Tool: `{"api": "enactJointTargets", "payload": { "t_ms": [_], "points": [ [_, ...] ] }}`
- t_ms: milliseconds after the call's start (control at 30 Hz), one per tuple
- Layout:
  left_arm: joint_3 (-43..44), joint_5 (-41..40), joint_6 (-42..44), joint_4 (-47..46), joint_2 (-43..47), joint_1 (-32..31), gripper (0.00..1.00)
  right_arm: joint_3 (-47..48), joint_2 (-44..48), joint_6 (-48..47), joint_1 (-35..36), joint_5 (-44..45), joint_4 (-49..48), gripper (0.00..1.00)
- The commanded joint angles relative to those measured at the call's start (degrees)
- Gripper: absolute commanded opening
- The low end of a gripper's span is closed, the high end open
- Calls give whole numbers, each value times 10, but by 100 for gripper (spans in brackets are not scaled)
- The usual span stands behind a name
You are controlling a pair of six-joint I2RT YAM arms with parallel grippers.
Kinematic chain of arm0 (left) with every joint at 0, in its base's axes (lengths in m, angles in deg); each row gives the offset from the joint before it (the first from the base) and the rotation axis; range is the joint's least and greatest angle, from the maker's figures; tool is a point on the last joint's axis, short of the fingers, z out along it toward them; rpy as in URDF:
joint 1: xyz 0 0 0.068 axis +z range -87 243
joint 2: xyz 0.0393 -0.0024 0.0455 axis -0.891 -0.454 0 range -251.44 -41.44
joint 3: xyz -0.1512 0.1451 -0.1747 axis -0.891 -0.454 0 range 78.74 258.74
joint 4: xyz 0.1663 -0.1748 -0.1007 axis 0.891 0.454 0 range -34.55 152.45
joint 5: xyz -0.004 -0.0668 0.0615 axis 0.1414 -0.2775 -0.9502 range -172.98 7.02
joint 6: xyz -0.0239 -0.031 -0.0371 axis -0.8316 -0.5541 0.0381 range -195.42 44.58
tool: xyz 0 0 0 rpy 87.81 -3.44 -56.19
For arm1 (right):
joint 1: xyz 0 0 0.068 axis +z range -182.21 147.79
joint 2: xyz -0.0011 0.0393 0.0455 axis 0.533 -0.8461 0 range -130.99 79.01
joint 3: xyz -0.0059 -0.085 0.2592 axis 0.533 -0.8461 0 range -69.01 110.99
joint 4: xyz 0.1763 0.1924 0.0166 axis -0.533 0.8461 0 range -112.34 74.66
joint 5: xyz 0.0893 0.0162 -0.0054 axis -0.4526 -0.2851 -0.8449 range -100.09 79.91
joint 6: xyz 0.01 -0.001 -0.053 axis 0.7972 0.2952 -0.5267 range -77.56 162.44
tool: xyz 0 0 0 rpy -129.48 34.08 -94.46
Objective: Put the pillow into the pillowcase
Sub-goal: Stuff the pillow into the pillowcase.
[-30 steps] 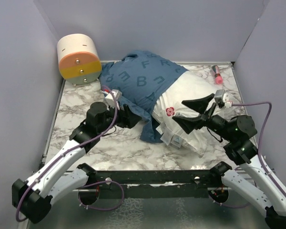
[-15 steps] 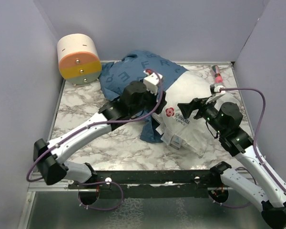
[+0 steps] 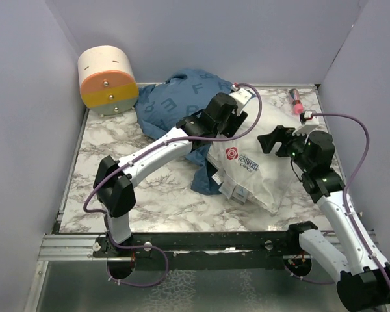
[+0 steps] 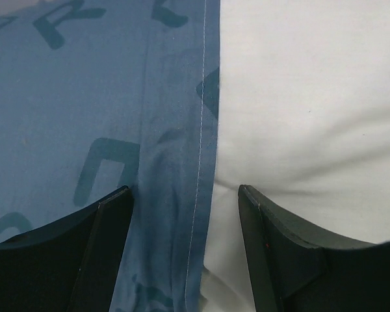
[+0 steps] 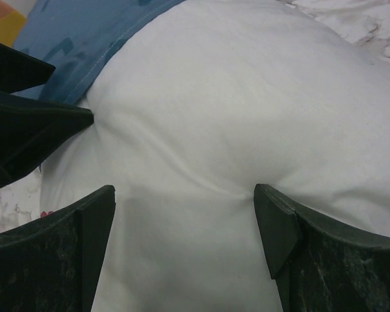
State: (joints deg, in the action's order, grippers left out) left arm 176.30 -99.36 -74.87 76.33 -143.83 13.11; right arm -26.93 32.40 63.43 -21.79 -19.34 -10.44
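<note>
The white pillow (image 3: pixel 257 172) lies right of centre on the table, its far end inside the dark blue lettered pillowcase (image 3: pixel 172 104). My left gripper (image 3: pixel 237 123) reaches across to the case's mouth. In the left wrist view the left gripper (image 4: pixel 185 195) is open, its jaws set either side of the pillowcase's stitched hem (image 4: pixel 198 162), blue cloth on the left, pillow (image 4: pixel 312 97) on the right. My right gripper (image 3: pixel 275 142) is open at the pillow's right side. In the right wrist view the right gripper (image 5: pixel 184 195) presses its spread fingers into the pillow (image 5: pixel 214 117), with the left fingers (image 5: pixel 32 127) at upper left.
A white, orange and yellow cylinder (image 3: pixel 106 79) stands at the back left corner. A small pink object (image 3: pixel 296 101) lies at the back right. Grey walls close three sides of the marble table (image 3: pixel 117 143). A loose flap of pillowcase (image 3: pixel 205 175) hangs beside the pillow's near end.
My left arm has swung from the pillowcase's left side across to its hem on top of the pillow. The right gripper has moved down and right along the pillow's edge.
</note>
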Motion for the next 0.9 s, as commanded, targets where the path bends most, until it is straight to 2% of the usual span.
{"api": "enactJointTargets", "payload": {
  "t_ms": [0,67,167,267,333,467,567,700,867],
  "points": [
    [23,-28,14,27,-12,0,68,-17,-13,5,-2,-36,-6,86],
    [30,-51,22,31,-22,0,66,-25,-23,5,-2,-42,-12,85],
    [41,-75,34,44,-40,0,56,-33,-38,6,-2,-47,-23,81],
    [48,-83,36,53,-46,0,41,-41,-58,7,-2,-57,-34,70],
    [50,-84,37,55,-44,0,37,-44,-69,9,-2,-64,-42,59],
    [63,-81,47,62,-41,0,22,-54,-85,14,-2,-78,-58,40],
    [78,-65,49,76,-42,0,2,-60,-93,18,-2,-100,-70,24],
    [100,9,29,85,-30,-1,0,-70,-103,21,-2,-145,-104,10],
    [104,144,-12,75,-5,-5,0,-81,-124,56,-1,-212,-180,3]
  ]
}}
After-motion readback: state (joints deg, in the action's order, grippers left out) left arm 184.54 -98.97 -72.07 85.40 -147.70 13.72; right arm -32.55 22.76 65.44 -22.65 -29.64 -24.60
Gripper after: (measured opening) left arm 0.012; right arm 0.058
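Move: The pillowcase hem runs right between the left gripper's open fingers, about 1 cm ahead, 1 cm left and 2 cm below. The pillow patch to grip lies some 2 cm ahead, 2 cm left and 4 cm below the right gripper, which has the hem about 6 cm ahead and 9 cm left. The pillow's red round logo lies roughly 9 cm back, 1 cm left and 8 cm below the left gripper. Shut the left gripper on the pillowcase hem while dipping nearly 2 cm and easing about 1.5 cm forward and left, then lift and draw it slightly back, pinch kept. Meanwhile sink the open right gripper some 4 cm onto the pillow, edging forward, close it on a fold of the white fabric, and slide it left towards the hem. ##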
